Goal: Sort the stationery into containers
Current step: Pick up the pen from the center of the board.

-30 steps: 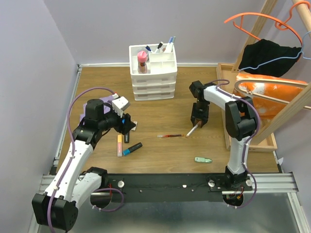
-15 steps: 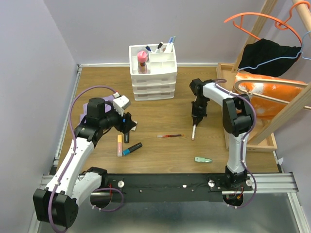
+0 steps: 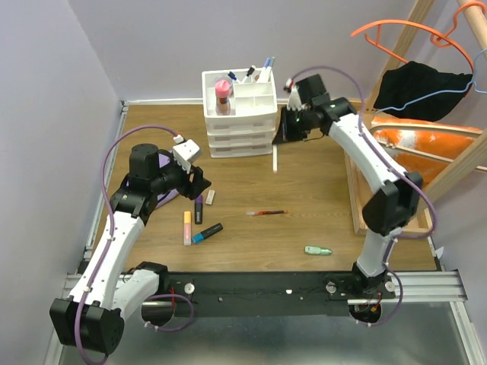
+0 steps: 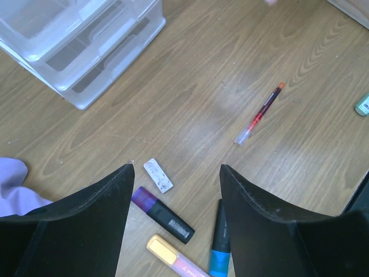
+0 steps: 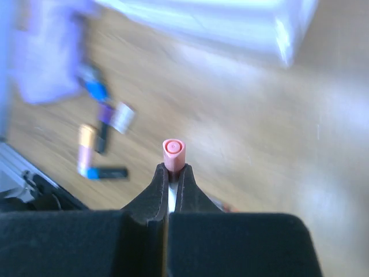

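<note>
The white drawer organiser (image 3: 238,114) stands at the back of the table with several pens (image 3: 251,74) upright in its top compartments. My right gripper (image 3: 278,142) hovers just right of it, shut on a white pen (image 3: 275,161) that hangs down; its pink end cap (image 5: 173,153) pokes out above the fingertips. My left gripper (image 4: 177,170) is open above a purple-black marker (image 4: 164,214), an orange highlighter (image 4: 173,259) and a blue marker (image 4: 219,242). A thin red pen (image 3: 266,213) lies mid-table and a small green piece (image 3: 318,250) near the front edge, right of the middle.
A small white block (image 4: 158,175) lies by the markers. Purple cloth (image 4: 11,184) sits under the left arm. A wooden frame (image 3: 354,194) with an orange bag (image 3: 426,148), black cloth (image 3: 422,84) and hangers (image 3: 403,34) fills the right side.
The right gripper shut on the white pen, lifted it off the table and carried it back and left, up beside the organiser. The left gripper stayed open and barely shifted.
</note>
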{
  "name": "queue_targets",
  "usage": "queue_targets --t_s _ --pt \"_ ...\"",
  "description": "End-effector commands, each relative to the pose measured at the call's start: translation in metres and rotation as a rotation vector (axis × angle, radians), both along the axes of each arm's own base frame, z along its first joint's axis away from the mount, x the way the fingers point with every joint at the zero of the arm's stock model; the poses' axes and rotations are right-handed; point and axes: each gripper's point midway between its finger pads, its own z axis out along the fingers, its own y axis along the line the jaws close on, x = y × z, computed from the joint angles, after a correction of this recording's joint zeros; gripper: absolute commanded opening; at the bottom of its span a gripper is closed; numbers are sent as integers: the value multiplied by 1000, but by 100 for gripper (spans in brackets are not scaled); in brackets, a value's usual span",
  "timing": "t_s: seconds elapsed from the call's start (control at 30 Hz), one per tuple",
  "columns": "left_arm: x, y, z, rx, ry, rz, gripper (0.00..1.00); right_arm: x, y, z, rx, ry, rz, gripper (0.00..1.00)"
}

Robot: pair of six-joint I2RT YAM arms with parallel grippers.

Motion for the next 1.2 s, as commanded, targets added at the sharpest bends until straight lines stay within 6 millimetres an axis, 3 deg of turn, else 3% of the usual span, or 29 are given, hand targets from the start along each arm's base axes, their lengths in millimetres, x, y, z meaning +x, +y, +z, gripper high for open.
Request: queue_targets --t_s 0.0,0.17,0.23,0.3,0.33,0.4,0.47,0.53,0.57,0.67,0.7,1.0,1.17 --pt "6 0 7 15 -20 -15 71 17 29 131 209 -498 197 1" --pt "13 -2 10 8 -9 -14 73 67 31 199 174 -946 188 1" --pt "14 -3 10 4 -3 -16 73 87 29 208 131 -1069 169 1" --pt "15 -3 11 0 -1 -15 73 107 26 232 125 -1209 107 1" --pt "15 -3 10 0 3 -14 73 119 28 226 109 -1226 91 1" --pt "15 -3 8 2 9 -12 73 133 24 244 111 -1315 26 1" --pt "15 -3 7 -1 15 -14 73 152 25 236 95 -1334 -13 1" --pt "15 -4 6 -7 16 -12 73 160 26 242 91 -1365 -28 1" --pt "14 -4 3 -8 23 -10 73 169 28 233 79 -1364 -37 1" --pt "14 -5 0 -17 31 -7 73 178 30 234 69 -1391 -44 1" --pt "14 -5 -1 -18 30 -6 73 184 32 225 62 -1382 -44 1" --pt "22 -7 -6 -34 52 3 73 204 39 205 55 -1365 -52 1" --pt "26 -8 -6 -40 56 5 73 213 42 172 23 -1278 -40 1"
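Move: The right hand holds the pen in front of the white organizer's right side; the pen compartment at its back right lies about 20 cm ahead, 3 cm left and 8 cm higher. A black-capped marker stands some 5 cm left of that compartment, the pink-capped bottle about 11 cm left and 6 cm nearer. On the table, the red pen is roughly 13 cm back from the right hand, 2 cm left and 19 cm below. From the left hand, the compartment is some 32 cm ahead, 16 cm right and 5 cm above. Still pinching the pen in its shut fingers, the right hand shoots up about 20 cm, then carries it some 20 cm forward to the organizer's back-right compartment, dipping a few centimetres and partly rising again. The wrist tips the fingers up some 75 degrees. The open left hand eases a couple of centimetres forward. ##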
